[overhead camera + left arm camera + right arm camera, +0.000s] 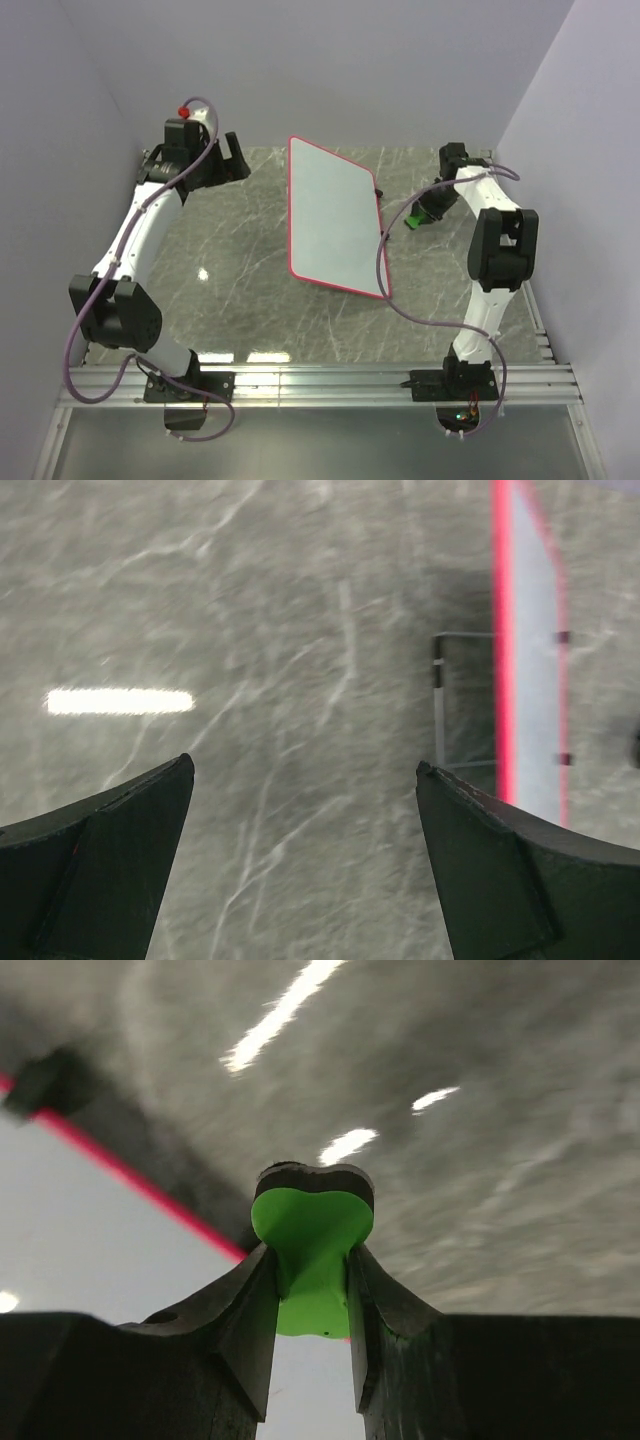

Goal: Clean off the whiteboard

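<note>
The whiteboard (335,215) stands tilted in the middle of the grey marble table, white with a thin red rim, its surface looking bare from above. My right gripper (418,214) is just off its right edge, shut on a small green eraser (313,1250) with a black pad on its far side. In the right wrist view the whiteboard (90,1230) fills the lower left, its red rim running under the eraser. My left gripper (233,158) is open at the far left of the table, away from the board. In the left wrist view the whiteboard (530,680) shows at the right.
Small black feet (563,637) stick out on the board's edge. The grey marble table (240,270) stretches between the arms, with a metal rail (320,385) along its near edge. Plain walls close in the left, back and right.
</note>
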`<state>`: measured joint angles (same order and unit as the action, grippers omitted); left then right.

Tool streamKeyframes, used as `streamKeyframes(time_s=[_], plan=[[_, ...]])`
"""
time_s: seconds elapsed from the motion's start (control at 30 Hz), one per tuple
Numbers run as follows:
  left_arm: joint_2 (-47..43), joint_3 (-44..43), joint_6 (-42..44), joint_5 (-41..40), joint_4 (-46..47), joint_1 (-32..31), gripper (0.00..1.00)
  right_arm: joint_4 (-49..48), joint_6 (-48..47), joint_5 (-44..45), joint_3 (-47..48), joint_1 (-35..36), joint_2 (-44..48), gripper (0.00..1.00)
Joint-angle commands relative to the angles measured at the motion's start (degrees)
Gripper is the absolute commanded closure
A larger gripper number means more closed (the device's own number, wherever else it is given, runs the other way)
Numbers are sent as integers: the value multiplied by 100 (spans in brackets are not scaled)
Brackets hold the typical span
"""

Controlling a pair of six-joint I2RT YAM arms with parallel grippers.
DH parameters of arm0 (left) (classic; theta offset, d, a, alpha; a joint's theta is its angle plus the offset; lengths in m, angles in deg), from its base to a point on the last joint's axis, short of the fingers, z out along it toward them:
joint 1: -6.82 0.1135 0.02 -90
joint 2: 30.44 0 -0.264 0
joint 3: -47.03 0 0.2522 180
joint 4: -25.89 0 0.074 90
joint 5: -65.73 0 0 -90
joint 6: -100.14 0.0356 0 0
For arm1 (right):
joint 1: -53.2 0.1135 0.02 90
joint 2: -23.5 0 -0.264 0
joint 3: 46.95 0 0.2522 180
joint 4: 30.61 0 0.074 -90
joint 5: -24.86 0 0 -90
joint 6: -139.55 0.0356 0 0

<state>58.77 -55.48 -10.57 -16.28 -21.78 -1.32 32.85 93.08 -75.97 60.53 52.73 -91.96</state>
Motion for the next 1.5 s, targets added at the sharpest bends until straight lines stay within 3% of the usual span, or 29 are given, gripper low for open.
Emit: streamKeyframes(time_s=[0.0, 0.07, 0.1, 0.13, 0.17, 0.2, 0.23, 0.43, 0.67, 0.83, 0.93, 1.07, 1.47], plan=[[-623, 549, -30, -508, 77, 111, 1, 155, -441, 1074, -439, 73, 401, 100], [-720, 779, -91, -562, 157, 129, 1, 102, -424, 1205, -643, 73, 445, 100], [-764, 954, -100, -527, 192, 129, 1, 41, -424, 1223, -835, 73, 480, 95], [-773, 1026, -126, -422, 201, 137, 1, -107, -424, 1224, -933, 73, 507, 61], [-782, 1087, -196, -377, 244, 137, 1, -178, -433, 1232, -1099, 73, 559, 44], [-774, 1166, -231, -342, 279, 137, 1, -292, -459, 1232, -1153, 73, 577, 9], [-765, 1184, -275, -307, 297, 137, 1, -319, -477, 1267, -1197, 82, 603, 1], [-721, 965, -486, -473, 148, 137, 1, -214, -687, 1312, -1259, 91, 1235, 0], [-958, 1070, -715, -342, 297, 155, 1, -873, -1399, 909, -1680, 468, 3833, 0], [-1134, 1106, -628, -2, 403, 155, 1, -558, -1207, 1074, -1795, 548, 4742, 0], [-1029, 991, -426, 640, 429, 111, 3, -890, -1241, 820, -2181, 548, 5514, 0], [-993, 1009, -495, 713, 508, 102, 4, -1461, -1364, 223, -2760, 548, 6612, 0], [-931, 965, -390, 370, 376, 102, 4, -1286, -1391, -270, -2639, 548, 6844, 0]])
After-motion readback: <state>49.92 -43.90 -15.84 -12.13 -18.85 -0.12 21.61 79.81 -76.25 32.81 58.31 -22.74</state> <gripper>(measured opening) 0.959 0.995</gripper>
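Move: The right hand holds the eraser between its fingers, above bare table. The spot where the eraser will go lies about 6 cm back, 3 cm to the right and 5 cm below. The whiteboard's middle is some 18 cm to its left, level with it fore and aft and about 2 cm higher. The near board clip is some 7 cm left and 3 cm back, 2 cm lower. From the empty left hand the spot lies about 40 cm right, 6 cm back and 23 cm down. Back and down, drifting slightly right, the right hand lowers the held eraser about 5 cm towards the table beside the whiteboard and opens wide near the bottom, letting go. It then rises some 30 cm, drawing back towards its base while the wrist tips the fingers up over 50 degrees. The empty left hand eases back about 4 cm, open, dipping and partly rising again. ##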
